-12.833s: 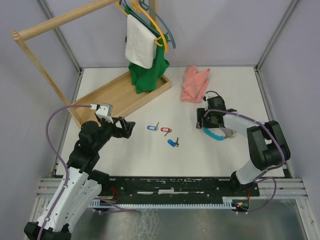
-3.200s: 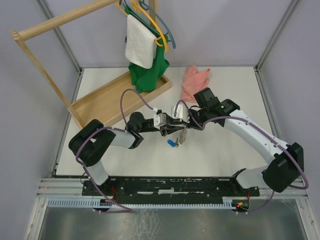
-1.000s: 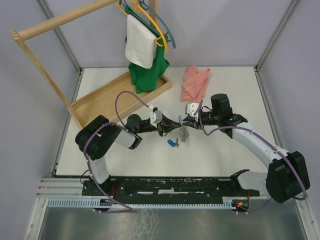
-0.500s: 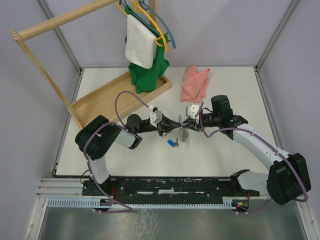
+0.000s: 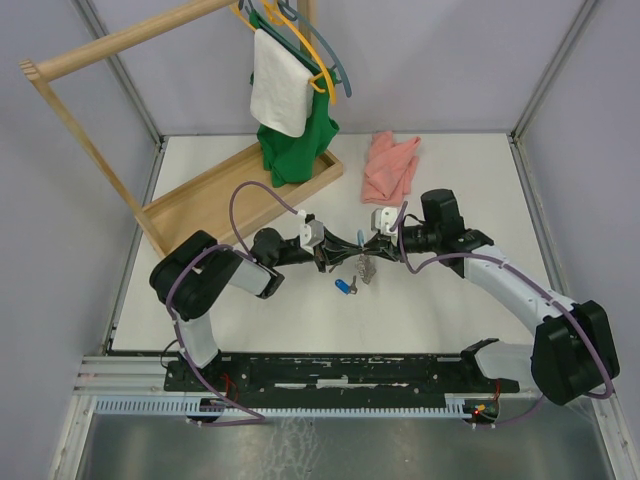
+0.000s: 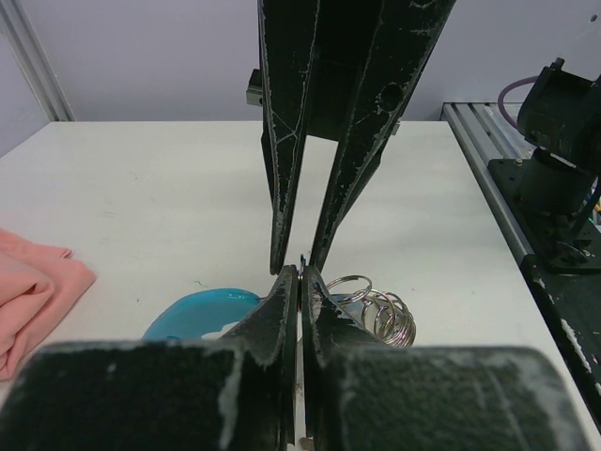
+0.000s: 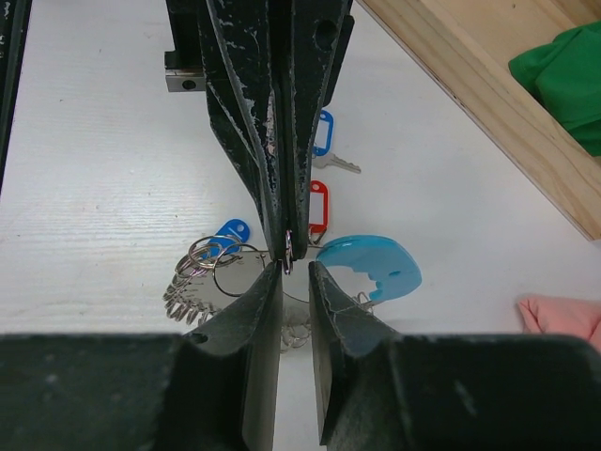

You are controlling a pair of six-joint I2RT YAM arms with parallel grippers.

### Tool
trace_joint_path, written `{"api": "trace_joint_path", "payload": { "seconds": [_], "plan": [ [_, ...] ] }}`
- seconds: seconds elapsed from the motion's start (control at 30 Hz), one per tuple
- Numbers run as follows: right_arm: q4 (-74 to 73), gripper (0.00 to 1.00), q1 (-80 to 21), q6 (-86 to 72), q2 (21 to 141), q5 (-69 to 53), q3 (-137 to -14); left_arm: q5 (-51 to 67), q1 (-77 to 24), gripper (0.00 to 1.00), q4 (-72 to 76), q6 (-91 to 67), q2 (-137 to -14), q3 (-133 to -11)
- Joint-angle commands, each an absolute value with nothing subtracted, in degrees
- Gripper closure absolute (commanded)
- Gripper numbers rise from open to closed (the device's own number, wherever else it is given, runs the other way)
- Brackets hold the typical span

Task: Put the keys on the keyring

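At the table's middle my left gripper [image 5: 338,255] [image 6: 300,277] is shut on a thin wire ring of the keyring [image 5: 365,268]. The keyring's silvery coils [image 7: 202,272] [image 6: 380,315] and bright blue curved section [image 7: 371,268] [image 6: 202,310] spread below the jaws. Tip to tip with it, my right gripper [image 5: 368,247] [image 7: 296,268] stands open, a narrow gap between its fingers and the pinched ring at that gap's mouth. The keys lie on the table under the grippers: a blue-tagged one [image 7: 322,132], a red-tagged one [image 7: 318,202] and another blue-tagged one [image 7: 228,232] [image 5: 345,287].
A pink cloth [image 5: 390,165] lies behind the right arm. A wooden rack with a tray base [image 5: 235,195] stands at the back left, carrying a green garment [image 5: 295,150] and a white towel [image 5: 278,90] on hangers. Metal frame posts mark the table's corners.
My right gripper has edged left toward the left gripper's tips and its jaws have narrowed a lot. The left gripper has moved to the middle and shut on the ring.
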State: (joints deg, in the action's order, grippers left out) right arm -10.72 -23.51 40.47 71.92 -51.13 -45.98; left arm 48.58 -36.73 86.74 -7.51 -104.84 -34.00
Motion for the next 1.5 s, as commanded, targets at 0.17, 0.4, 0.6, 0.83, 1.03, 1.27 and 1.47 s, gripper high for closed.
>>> {"api": "trace_joint_path", "payload": {
  "seconds": [0.17,0.4,0.6,0.83,1.03,1.27,1.47],
  "plan": [
    [-7.5,0.75,-23.4,39.7,72.7,-52.6,-46.5,49.1,-36.9,0.97,99.1,-8.9,-101.8,-34.9],
    [-4.1,0.78,-23.4,36.8,72.8,-55.4,-46.2,49.3,-37.2,0.97,99.1,-9.1,-102.5,-35.2],
    [-4.7,0.87,-23.3,36.8,72.7,-55.0,-46.2,49.3,-37.6,0.97,99.1,-9.2,-102.7,-35.4],
    [-17.1,0.99,-23.4,45.0,71.7,-50.3,-50.3,48.0,-37.6,0.79,99.0,-8.3,-102.0,-33.4],
    [-27.4,0.99,-23.5,48.1,70.0,-43.3,-53.5,46.1,-37.6,0.69,93.9,-6.7,-99.3,-30.9],
    [-31.5,0.99,-24.6,53.3,65.8,-35.7,-53.4,37.8,-37.8,0.60,79.8,-4.2,-91.0,-25.7],
    [-30.9,0.99,-26.4,59.7,62.3,-29.6,-52.9,30.4,-38.3,0.59,64.7,-5.1,-84.9,-24.9]
  ]
}}
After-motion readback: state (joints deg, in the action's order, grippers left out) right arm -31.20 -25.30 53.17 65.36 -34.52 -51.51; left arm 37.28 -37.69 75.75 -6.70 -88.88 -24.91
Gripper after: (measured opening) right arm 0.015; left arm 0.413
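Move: The keyring still hangs from the left fingertips, pinched by a thin metal bit at its top, its middle about 5 cm straight below that hand. The same holds from the right hand, whose slightly open fingertips already straddle that bit. On the table, some 14 cm below the right hand, the blue-tagged key lies about 3 cm back and 3 cm left, the red-tagged key 3 cm ahead and 6 cm left, and the far blue-tagged key 5 cm ahead and 12 cm left. Staying nearly in place beside the left fingertips, the right hand closes its fingers on the thin metal bit at the keyring's top, and only then do the left fingers open and let go, that hand backing off about 3 cm to the left and a little up, turning slightly counter-clockwise. The right hand keeps its pinch and carries the hanging keyring some 5 cm to the right, away from the left hand, while its fingers dip roughly 15 degrees. ##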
